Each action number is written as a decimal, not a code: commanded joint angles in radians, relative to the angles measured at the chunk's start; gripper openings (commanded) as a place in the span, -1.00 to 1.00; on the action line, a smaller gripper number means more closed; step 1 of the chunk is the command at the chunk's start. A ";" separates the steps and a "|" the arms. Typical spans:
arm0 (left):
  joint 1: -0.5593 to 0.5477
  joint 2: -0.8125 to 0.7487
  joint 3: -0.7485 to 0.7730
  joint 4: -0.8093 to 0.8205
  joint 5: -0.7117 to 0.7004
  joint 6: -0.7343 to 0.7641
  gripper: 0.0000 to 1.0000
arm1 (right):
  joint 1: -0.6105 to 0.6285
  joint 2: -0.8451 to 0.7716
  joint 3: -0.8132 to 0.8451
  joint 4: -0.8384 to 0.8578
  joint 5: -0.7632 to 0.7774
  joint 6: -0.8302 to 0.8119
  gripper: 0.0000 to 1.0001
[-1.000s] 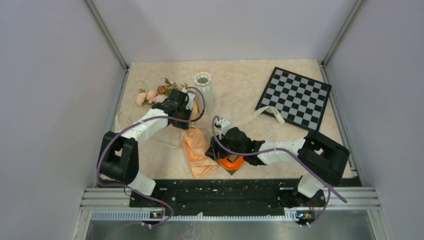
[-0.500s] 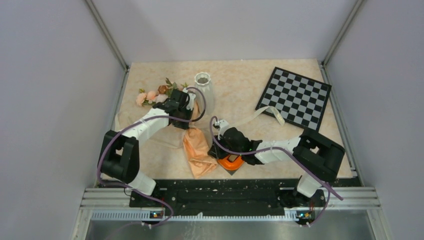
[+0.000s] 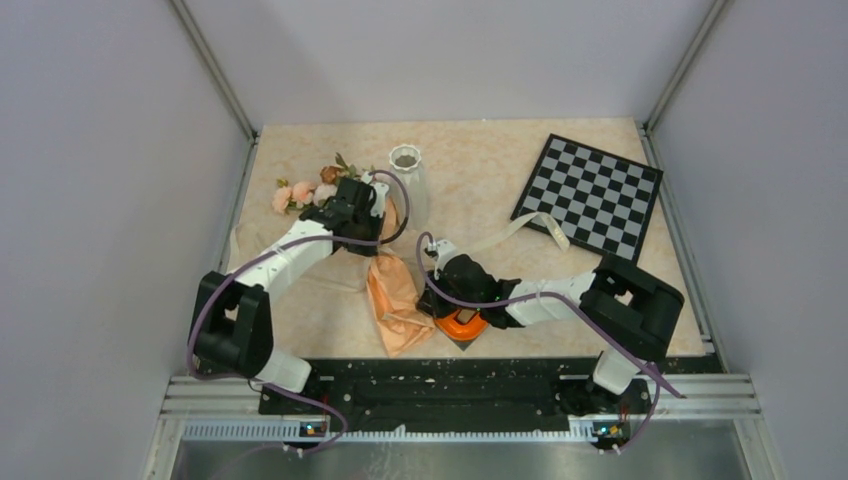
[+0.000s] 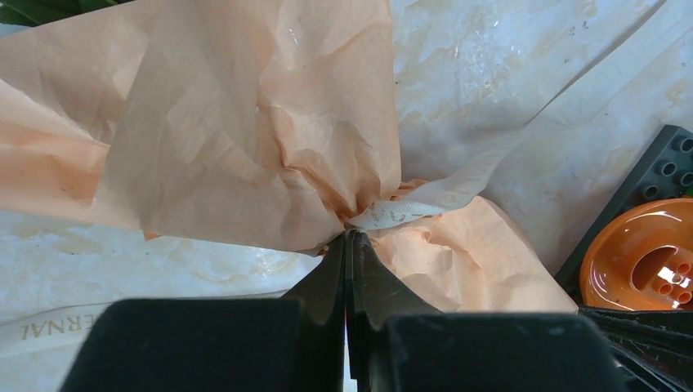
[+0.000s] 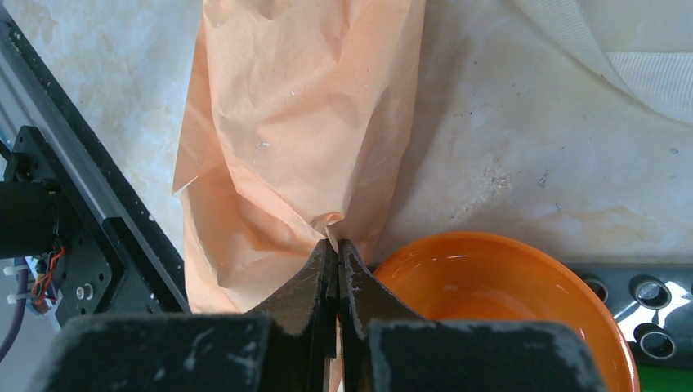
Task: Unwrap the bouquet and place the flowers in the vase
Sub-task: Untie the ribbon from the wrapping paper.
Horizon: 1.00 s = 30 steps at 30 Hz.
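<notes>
The bouquet [image 3: 395, 300] lies on the table as a peach paper bundle, its cinched waist under my left gripper [image 3: 375, 250]. The flowers [image 3: 303, 192] stick out of its far end, left of the white ribbed vase [image 3: 406, 178], which stands upright. In the left wrist view my left gripper [image 4: 350, 233] is shut, pinching the paper [image 4: 245, 122] at the cinch beside the cream ribbon [image 4: 400, 214]. My right gripper [image 3: 430, 290] is at the bundle's lower right side. In the right wrist view the right gripper [image 5: 333, 243] is shut on a fold of the paper [image 5: 302, 122].
An orange plastic ring [image 3: 462, 322] sits on a dark studded plate [image 4: 654, 171] right beside my right gripper. A checkerboard [image 3: 590, 195] lies at the back right. Loose cream ribbon [image 3: 520, 228] trails toward it. Metal rails [image 5: 90, 220] run along the near edge.
Both grippers have closed on the paper. The left gripper has barely moved. The right gripper has stayed at the bundle.
</notes>
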 commanded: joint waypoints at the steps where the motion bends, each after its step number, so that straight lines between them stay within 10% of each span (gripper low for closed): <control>1: -0.002 -0.073 -0.005 0.067 0.008 -0.006 -1.00 | 0.013 0.017 0.035 -0.017 0.013 0.002 -1.00; 30: 0.014 -0.106 -0.022 0.091 -0.012 -0.037 -0.44 | 0.012 0.017 0.046 -0.029 0.010 -0.005 -1.00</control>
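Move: The ribbon knot at the paper's waist is at the left fingertips, shut on it, within about 1 cm. From that hand the vase stands some 8 cm ahead and 7 cm to the right, the flower heads about 14 cm ahead and 10 cm left, the pumpkin toy about 13 cm back and 17 cm right. From the right hand, shut on the paper's lower part, the knot lies about 12 cm ahead and 10 cm left, and the pumpkin toy 7 cm right, 2 cm back. Still pinching the ribbon at the knot, the left hand draws it up a little over 1 cm, eases its fingers open to about a quarter and lets go. It then climbs clear above the waist, about 4 cm in all and a touch forward, its fingers tipping outward by some 10 degrees. The right hand stays put, keeping its pinch on the paper's lower part. ##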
